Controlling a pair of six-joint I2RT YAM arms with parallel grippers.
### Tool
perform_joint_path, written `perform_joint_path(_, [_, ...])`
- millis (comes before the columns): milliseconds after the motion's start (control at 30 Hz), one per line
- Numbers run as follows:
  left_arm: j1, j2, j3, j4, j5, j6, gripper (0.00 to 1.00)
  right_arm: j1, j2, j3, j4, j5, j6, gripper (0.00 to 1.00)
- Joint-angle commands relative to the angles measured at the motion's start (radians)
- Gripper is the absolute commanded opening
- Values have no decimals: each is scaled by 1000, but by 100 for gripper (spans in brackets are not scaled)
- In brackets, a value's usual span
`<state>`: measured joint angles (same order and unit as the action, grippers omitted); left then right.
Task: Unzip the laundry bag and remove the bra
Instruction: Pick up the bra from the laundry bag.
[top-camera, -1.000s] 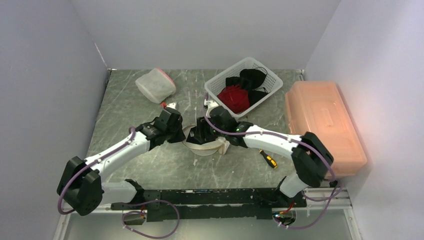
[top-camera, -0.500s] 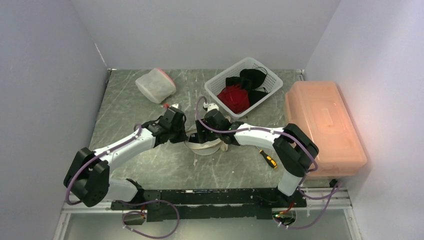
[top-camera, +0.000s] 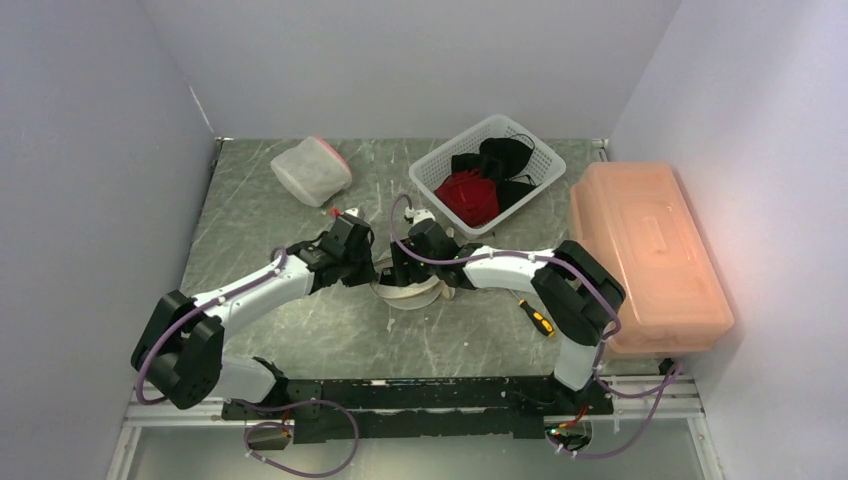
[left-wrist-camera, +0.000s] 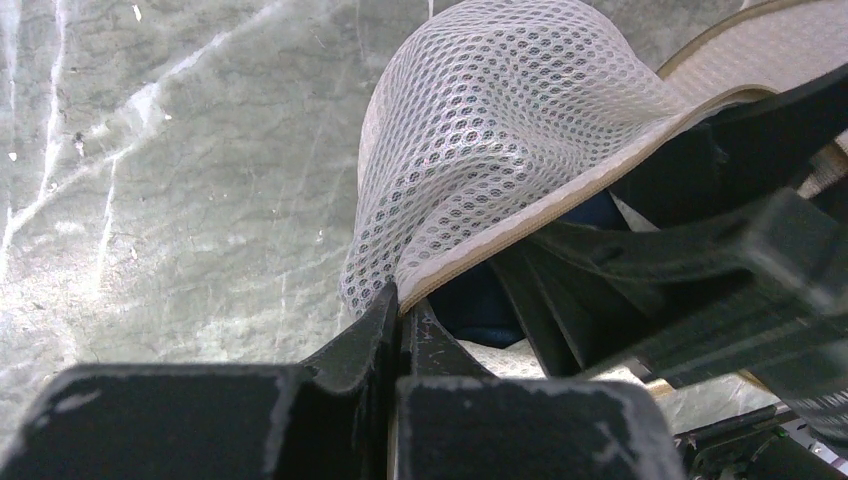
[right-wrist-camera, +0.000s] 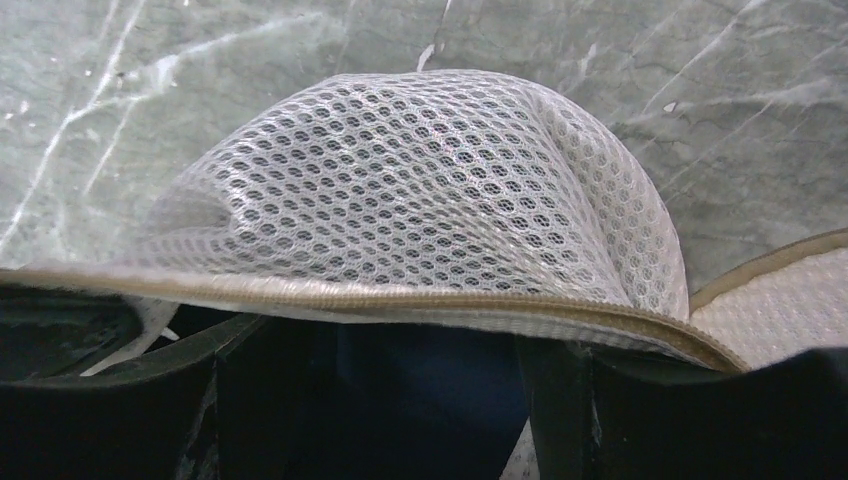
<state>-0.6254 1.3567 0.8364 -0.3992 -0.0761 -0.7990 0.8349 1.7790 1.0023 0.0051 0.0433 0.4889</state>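
Observation:
The white mesh laundry bag (top-camera: 412, 294) lies mid-table between both arms. My left gripper (left-wrist-camera: 400, 305) is shut on the bag's beige zipper rim, holding the top flap (left-wrist-camera: 480, 130) up like a dome. Under that lifted flap (right-wrist-camera: 420, 180) my right gripper (right-wrist-camera: 398, 400) reaches into the opening, its fingers (right-wrist-camera: 555, 400) wide apart and open. The dark blue bra (right-wrist-camera: 440, 375) sits inside the bag between those fingers; whether they touch it cannot be told. From the left wrist the bra (left-wrist-camera: 475, 300) shows as a dark patch under the rim. From above, the two grippers (top-camera: 385, 268) meet at the bag's left edge.
A white basket (top-camera: 430, 175) with red and black garments stands at the back. A pale orange lidded box (top-camera: 645, 250) fills the right side. Another rounded mesh bag (top-camera: 311, 170) lies back left. A yellow-and-black screwdriver (top-camera: 537, 318) lies under the right arm.
The right gripper has opened wider and moved down, further into the bag's opening. The left gripper stays shut on the rim and has shifted slightly.

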Motion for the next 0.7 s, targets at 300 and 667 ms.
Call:
perform_joint_path(300, [-3,21,16,13,18,-18,3,21,92,-15,1,19,4,29])
perform_joint_path(667, [-4,-14,20,-2,5,-21,3,22,-149,-75,34,-25,2,0])
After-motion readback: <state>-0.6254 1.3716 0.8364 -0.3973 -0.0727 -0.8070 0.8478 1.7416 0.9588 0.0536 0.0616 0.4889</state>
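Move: The right hand's wide-open fingers are already inside the laundry bag around the navy bra, whose middle is about 2 cm below, 1 cm back and 1 cm to the right. The bag's open lid hangs some 10 cm to the right, about level forward; the white basket stands some 20 cm ahead and 18 cm right. From the left hand, pinching the rim, the bra is about 5 cm right and 5 cm below. The right fingers dip about 1.5 cm, shut fully at the navy bra inside the bag, then rise 2 cm. ##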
